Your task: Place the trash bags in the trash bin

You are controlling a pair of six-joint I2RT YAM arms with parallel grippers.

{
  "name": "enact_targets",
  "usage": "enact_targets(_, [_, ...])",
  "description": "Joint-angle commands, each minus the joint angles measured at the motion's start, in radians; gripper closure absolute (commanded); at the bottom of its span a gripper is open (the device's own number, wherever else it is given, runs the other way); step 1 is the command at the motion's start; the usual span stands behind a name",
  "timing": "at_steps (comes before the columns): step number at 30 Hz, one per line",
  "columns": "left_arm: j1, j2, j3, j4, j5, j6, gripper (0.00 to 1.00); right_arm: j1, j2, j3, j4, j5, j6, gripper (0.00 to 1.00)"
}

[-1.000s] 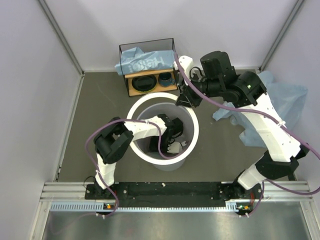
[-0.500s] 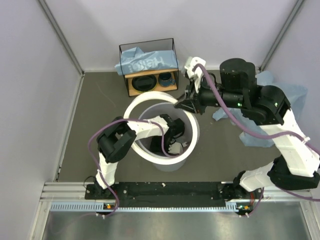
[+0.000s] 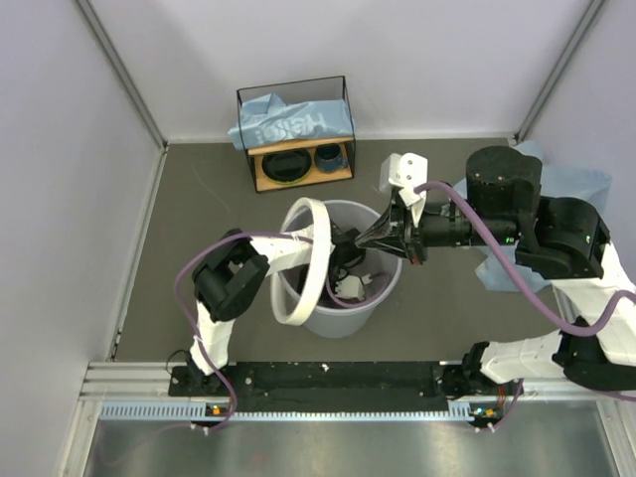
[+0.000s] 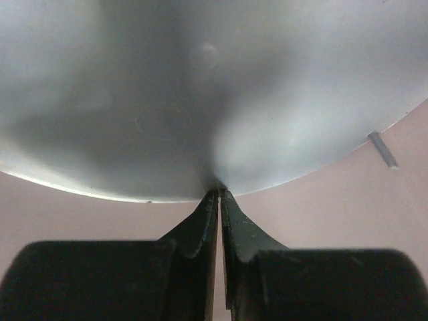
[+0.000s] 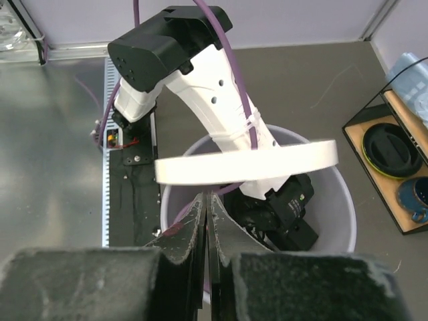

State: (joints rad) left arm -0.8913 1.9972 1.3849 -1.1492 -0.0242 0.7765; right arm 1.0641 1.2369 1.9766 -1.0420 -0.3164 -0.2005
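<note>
The trash bin point(image 3: 338, 316) stands mid-floor, and its white ring rim point(image 3: 320, 248) is off it, standing on edge around my left forearm. Down inside the bin, my left gripper point(image 3: 350, 270) has its jaws point(image 4: 219, 192) shut to a hairline gap, tips against the bin's grey inner surface with nothing between them. Over the bin my right gripper point(image 3: 370, 238) is shut and empty, its tips point(image 5: 207, 195) just right of the ring point(image 5: 247, 164). One light-blue trash bag point(image 3: 288, 124) lies on the shelf top. Another trash bag point(image 3: 571, 189) lies on the floor behind my right arm.
A black-wire shelf point(image 3: 260, 181) stands at the back and holds a dark bowl point(image 3: 286, 166) and a cup point(image 3: 328, 156). Grey walls close in the floor on three sides. A metal rail point(image 3: 328, 378) runs along the near edge.
The ring has come off the bin top and tipped upright around my left arm. My right gripper has swung up over the bin and closed, and the ring is no longer in it.
</note>
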Motion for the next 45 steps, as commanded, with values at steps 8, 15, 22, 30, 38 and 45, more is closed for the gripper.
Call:
enact_targets(8, [0.006,-0.07,0.042,-0.112,-0.082,-0.068,0.79,-0.064,0.039,-0.035,0.046,-0.037,0.116,0.5])
enact_targets(15, [0.009,-0.166,0.019,-0.097,-0.105,-0.06,0.58,-0.194,0.053,-0.056,0.04,-0.145,0.122,0.35])
enact_targets(22, [0.02,-0.264,0.025,-0.043,-0.005,-0.014,0.54,-0.348,0.085,-0.108,0.042,-0.214,0.159,0.33])
enact_targets(30, [0.051,-0.342,0.084,-0.044,0.147,0.052,0.51,-0.426,0.113,-0.105,0.039,-0.265,0.171,0.2])
enact_targets(38, [0.063,-0.411,0.154,-0.144,0.179,0.09,0.43,-0.443,0.121,-0.121,0.04,-0.257,0.17,0.16])
enact_targets(45, [0.061,-0.472,0.25,-0.224,0.19,0.09,0.42,-0.451,0.131,-0.067,0.04,-0.259,0.161,0.15])
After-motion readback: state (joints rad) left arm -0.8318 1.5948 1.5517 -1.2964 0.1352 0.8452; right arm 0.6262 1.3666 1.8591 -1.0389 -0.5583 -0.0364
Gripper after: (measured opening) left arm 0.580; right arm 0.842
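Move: The trash bin stands around the left hand, whose fingertips are down at its bottom; the bin's middle is about 6 cm right, 3 cm back and 12 cm up. The bin's loose white ring encircles the left forearm, some 10 cm back, 3 cm right and 35 cm up. From the right hand the bin's middle is roughly 8 cm ahead, 5 cm left and 31 cm down, the ring about 9 cm left, level fore-and-aft and 6 cm lower. Left hand opens, rising about 15 cm inside the bin; right opens, going some 10 cm forward and down towards it. ##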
